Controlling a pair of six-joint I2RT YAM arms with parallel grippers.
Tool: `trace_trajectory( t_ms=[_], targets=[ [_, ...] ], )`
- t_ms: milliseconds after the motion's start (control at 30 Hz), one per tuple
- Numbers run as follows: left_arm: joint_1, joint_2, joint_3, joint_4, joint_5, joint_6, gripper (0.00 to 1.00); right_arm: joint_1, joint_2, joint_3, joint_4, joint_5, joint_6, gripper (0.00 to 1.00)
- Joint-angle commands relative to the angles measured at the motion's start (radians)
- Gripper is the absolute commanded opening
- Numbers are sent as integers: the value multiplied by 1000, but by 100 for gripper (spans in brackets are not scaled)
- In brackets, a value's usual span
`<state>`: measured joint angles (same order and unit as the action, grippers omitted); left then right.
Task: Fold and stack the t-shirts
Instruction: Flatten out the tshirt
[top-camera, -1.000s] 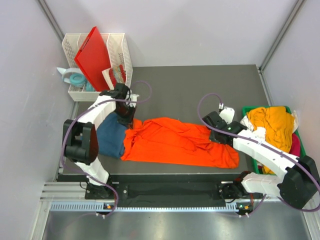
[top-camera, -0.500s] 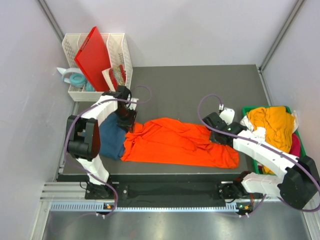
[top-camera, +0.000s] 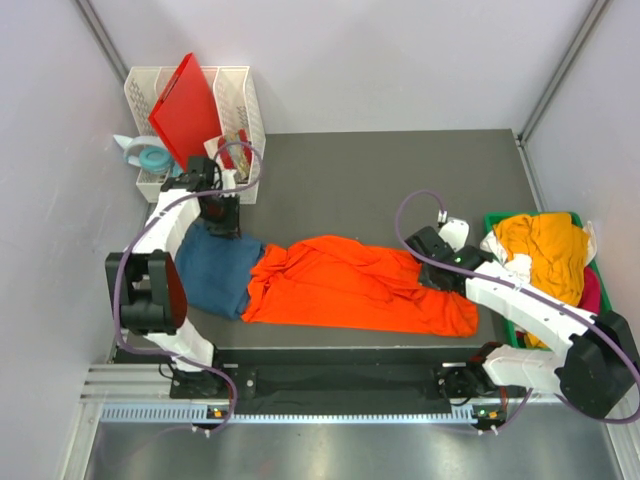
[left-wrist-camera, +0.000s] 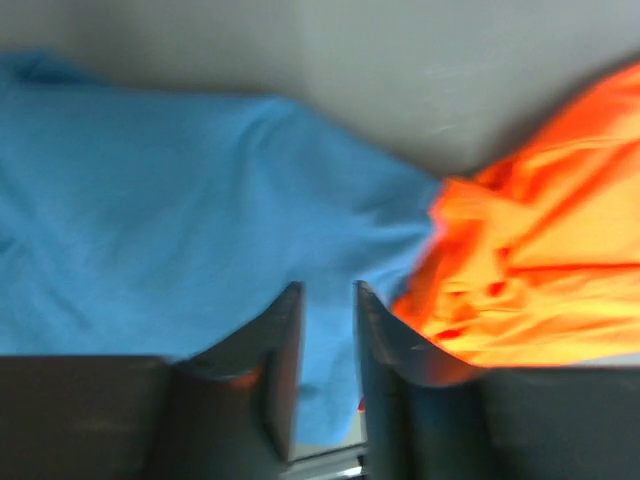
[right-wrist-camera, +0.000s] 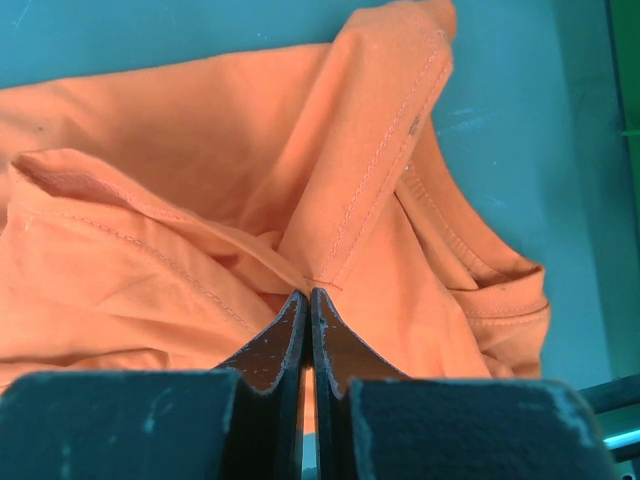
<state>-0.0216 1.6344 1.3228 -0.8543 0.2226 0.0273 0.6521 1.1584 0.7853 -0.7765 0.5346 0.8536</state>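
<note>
A bright orange t-shirt (top-camera: 350, 285) lies crumpled across the middle of the dark table. My right gripper (top-camera: 422, 262) sits at its right end, shut on a raised fold near a seam (right-wrist-camera: 308, 292). A dark teal-blue t-shirt (top-camera: 215, 270) lies folded at the left, its right edge tucked under the orange t-shirt (left-wrist-camera: 540, 260). My left gripper (top-camera: 222, 225) hovers above the blue t-shirt's far edge. Its jaws stand apart with nothing between them (left-wrist-camera: 328, 300); the blue t-shirt (left-wrist-camera: 150, 220) shows below. Mustard-yellow (top-camera: 545, 250), pink and white shirts are heaped at the right.
A green bin (top-camera: 495, 220) at the table's right edge holds the heaped shirts. A white basket (top-camera: 240, 100) at the back left holds a stiff red board (top-camera: 185, 110); a blue tape roll (top-camera: 152, 158) lies beside it. Bare table stretches behind the orange shirt.
My left gripper has opened, let go of the orange shirt's left edge, and moved back and left over the blue shirt. The right arm has stayed still.
</note>
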Motion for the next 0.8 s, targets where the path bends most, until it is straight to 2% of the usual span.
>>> trace_trajectory(
  t_ms=[0, 100, 133, 333, 467, 600, 767],
  targets=[
    [89, 87, -23, -8, -45, -9, 19, 6, -29, 2, 19, 4, 12, 0],
    [135, 137, -27, -25, -71, -1, 2, 6, -35, 6, 13, 4, 12, 0],
    [143, 145, -28, -26, -83, 5, 0, 6, -35, 8, 14, 7, 9, 0],
    [150, 220, -50, -31, -156, 23, 0, 6, -37, 20, 10, 8, 7, 0],
    [169, 278, -56, -32, -265, 23, 0, 6, -40, 35, 5, 11, 7, 0],
    [235, 312, -66, -17, -362, 26, 0, 6, -42, 40, -3, 21, 2, 0],
    [298, 323, -85, -2, -414, 45, 0, 6, -39, 37, 5, 19, 2, 0]
  ],
)
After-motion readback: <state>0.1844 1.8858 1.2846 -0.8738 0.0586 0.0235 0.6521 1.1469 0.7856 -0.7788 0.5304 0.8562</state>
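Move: The blue t-shirt I go for lies below my left hand, its middle roughly 6 cm back and 6 cm left, about 10 cm down. The orange t-shirt's middle is about 9 cm back and 30 cm to the right at the same level, and the white rack stands some 26 cm ahead and 7 cm left. From my right hand, the blue t-shirt is about 52 cm left and 4 cm ahead, 7 cm lower. I swing my left hand left and down together onto the folded blue t-shirt, about 9 cm each way and slightly back, shutting the half-open fingers on the way and tipping them to point nearly straight down, some 20 degrees. With the shut tips pressing on the cloth, I slide on left a couple of centimetres. My right hand stays still, keeping its shut fingers on the orange t-shirt. ##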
